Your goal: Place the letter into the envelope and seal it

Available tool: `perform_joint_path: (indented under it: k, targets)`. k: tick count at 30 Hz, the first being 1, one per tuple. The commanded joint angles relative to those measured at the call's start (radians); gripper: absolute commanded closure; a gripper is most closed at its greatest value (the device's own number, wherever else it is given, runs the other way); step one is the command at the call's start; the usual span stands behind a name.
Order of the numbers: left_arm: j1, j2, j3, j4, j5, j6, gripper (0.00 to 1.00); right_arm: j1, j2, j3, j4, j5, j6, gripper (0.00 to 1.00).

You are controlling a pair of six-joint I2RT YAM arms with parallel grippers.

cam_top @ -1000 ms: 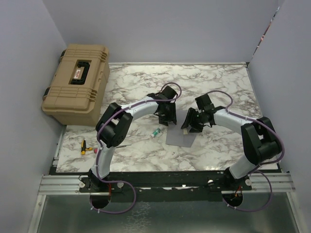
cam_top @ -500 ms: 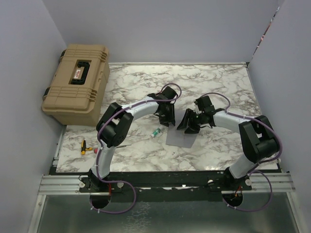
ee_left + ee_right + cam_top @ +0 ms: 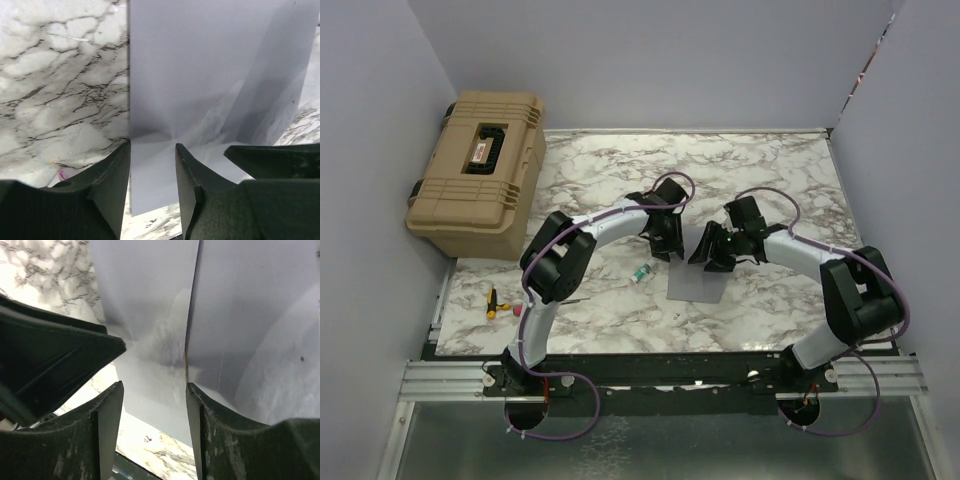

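Note:
The grey-lilac envelope lies flat on the marble table between both arms. My left gripper hovers over its far left corner; in the left wrist view the left gripper stands open, fingers straddling the envelope by its left edge. My right gripper is close beside it, and the right gripper is open over the envelope. A thin tan edge shows along a seam there; the letter itself is otherwise hidden.
A tan tool case sits at the far left. A small green-and-white item lies just left of the envelope, a yellow-handled screwdriver near the left front edge, and a white scrap in front.
My right gripper has shifted a little right, away from the left gripper. The left jaws have narrowed slightly. The envelope stays flat on the table.

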Motion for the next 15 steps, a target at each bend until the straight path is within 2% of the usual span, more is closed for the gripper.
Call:
perform_joint_path:
  k: [1, 4, 8, 11, 15]
  targets:
    - [-0.009, -0.001, 0.055, -0.002, -0.037, 0.027, 0.56, -0.01, -0.145, -0.012, -0.044, 0.14, -0.057, 0.43]
    - [-0.004, -0.038, 0.086, -0.003, -0.079, 0.067, 0.51, -0.01, -0.217, -0.009, -0.059, 0.165, -0.091, 0.43]
    - [-0.005, -0.111, 0.072, -0.005, -0.131, 0.147, 0.46, -0.011, -0.281, -0.008, -0.158, 0.259, -0.101, 0.42]
    - [-0.005, -0.181, 0.001, -0.021, -0.222, 0.234, 0.41, -0.011, -0.298, -0.012, -0.247, 0.333, -0.093, 0.41]
    - [-0.005, -0.278, -0.128, -0.057, -0.331, 0.341, 0.32, -0.012, -0.343, -0.056, -0.282, 0.349, -0.063, 0.4]
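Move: The glue stick lies about 8 cm to the left hand's left and 3 cm nearer the base. The envelope's middle is some 5 cm to that hand's right and a centimetre back. From the right hand the envelope's middle is about level, 1 cm to its left, with the open flap's middle some 4 cm to its right and the glue stick about 14 cm left and 2 cm back. All lie roughly 1 cm lower than the hands. Upward first, both hands come free of the envelope. The left rises about 6 cm, drifting forward and finally swinging left while its fingertips tip outward and its jaws open wider; the right lifts quickly by some 6 cm, then veers about 5 cm right over the flap side, sinking slightly, its fingertips also tipping outward and its jaws still open. ##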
